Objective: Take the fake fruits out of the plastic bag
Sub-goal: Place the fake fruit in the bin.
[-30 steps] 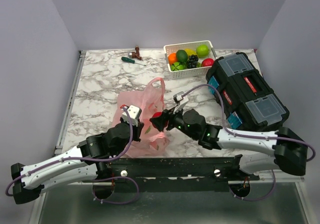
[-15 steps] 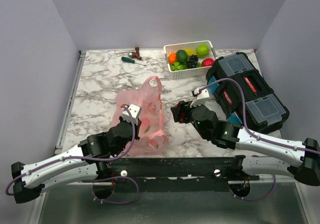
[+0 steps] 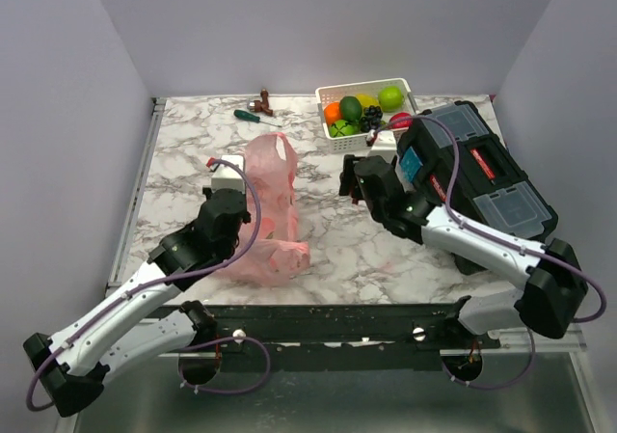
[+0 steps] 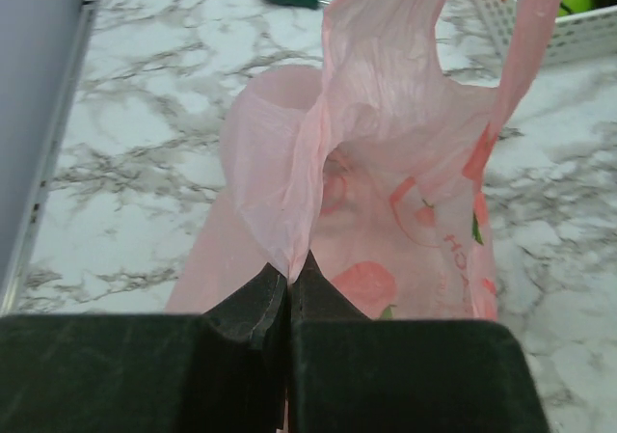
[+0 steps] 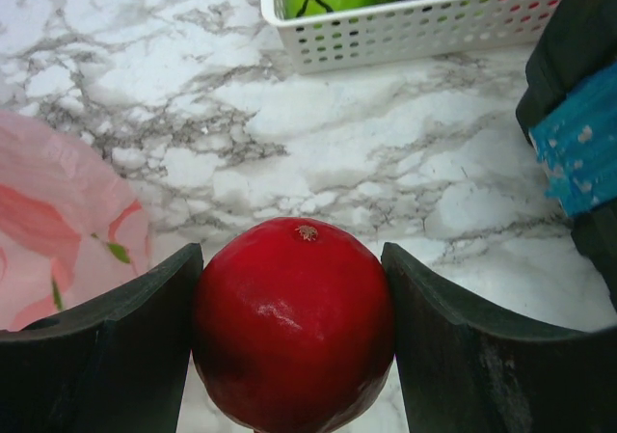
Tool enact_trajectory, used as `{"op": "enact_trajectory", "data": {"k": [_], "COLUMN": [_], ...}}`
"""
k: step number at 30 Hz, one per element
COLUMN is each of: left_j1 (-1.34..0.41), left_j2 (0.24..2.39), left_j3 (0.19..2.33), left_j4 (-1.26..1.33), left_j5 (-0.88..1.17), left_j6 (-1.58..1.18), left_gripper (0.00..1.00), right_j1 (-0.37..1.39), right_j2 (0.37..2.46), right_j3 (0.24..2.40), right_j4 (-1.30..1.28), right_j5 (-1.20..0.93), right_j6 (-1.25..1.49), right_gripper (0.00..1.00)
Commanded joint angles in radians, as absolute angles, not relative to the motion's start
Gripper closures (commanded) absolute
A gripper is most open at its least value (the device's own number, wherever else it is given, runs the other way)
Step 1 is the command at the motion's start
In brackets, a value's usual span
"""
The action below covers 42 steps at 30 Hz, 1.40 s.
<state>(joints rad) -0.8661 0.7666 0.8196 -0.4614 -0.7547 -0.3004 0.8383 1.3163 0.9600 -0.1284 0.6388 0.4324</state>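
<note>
The pink plastic bag point(image 3: 273, 206) stands pulled up near the table's middle left. My left gripper point(image 3: 241, 184) is shut on a pinch of its rim film; in the left wrist view the fingertips point(image 4: 289, 271) meet on the bag point(image 4: 386, 163). My right gripper point(image 3: 349, 178) hovers right of the bag, above the marble. In the right wrist view it point(image 5: 292, 279) is shut on a glossy red apple point(image 5: 294, 322). That apple is hidden in the top view. Other fake fruits point(image 3: 364, 110) lie in the white basket.
The white perforated basket point(image 3: 339, 145) sits at the back right, also seen from the right wrist as basket point(image 5: 424, 28). A black toolbox point(image 3: 477, 177) fills the right side. A green-handled screwdriver point(image 3: 255, 116) and a small brown object point(image 3: 264, 97) lie at the back.
My right gripper has pulled the red apple out of the bag's mouth and carried it right and back toward the basket. My left gripper has lifted the bag's rim up and farther back.
</note>
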Motion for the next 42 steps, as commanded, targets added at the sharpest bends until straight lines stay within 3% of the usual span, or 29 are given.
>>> {"op": "enact_trajectory", "data": {"k": [1,17,32,39,42], "left_j1": [-0.723,-0.627,-0.627,-0.627,-0.627], "left_j2": [0.816,0.875,0.83,0.819,0.815], "left_j3": [0.867,0.794,0.799,0.805,0.808], "left_j4": [-0.413,-0.238,-0.23,-0.237,-0.245], "left_j5": [-0.709,-0.694,-0.692,-0.678,-0.675], "left_j6": [-0.209,-0.094,-0.065,-0.06,-0.061], "left_gripper": [1.0,1.0,0.55,0.37,0.27], "right_j1": [0.747,0.44,0.359,0.336,0.329], "right_j2": [1.43,1.915,2.392,2.483,2.506], "right_j3": [1.085,1.624,2.213,2.314,2.321], "right_j4": [-0.124,-0.159,-0.233,-0.229,-0.219], "right_j5": [0.564,0.374,0.405,0.421,0.416], "right_j6": [0.385,0.354,0.329,0.324,0.317], "right_gripper": [0.95,0.95,0.94,0.91,0.85]}}
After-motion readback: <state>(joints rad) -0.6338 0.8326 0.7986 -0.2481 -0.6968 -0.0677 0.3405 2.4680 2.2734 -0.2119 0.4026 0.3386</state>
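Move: The right hand already holds the red fruit. The white bin's middle lies about 32 cm ahead, 4 cm right and 15 cm below, with a red apple some 9 cm to the right of that middle; the black toolbox stands 29 cm right and 3 cm ahead of the hand. From the left hand, which pinches the pink bag's edge, the bag's middle is about 6 cm ahead, 5 cm right and 14 cm down; the screwdriver lies 38 cm ahead and 3 cm left. Carry the red fruit forward about 34 cm to the bin at a steady pace, easing right and turning slightly clockwise; keep the height until the last stretch, then sink some 5 cm over the fruits, grip kept. Meanwhile draw the pinched bag edge forward and left about 6 cm with the left gripper, then hold there and open the fingers two thirds to let go of it. ##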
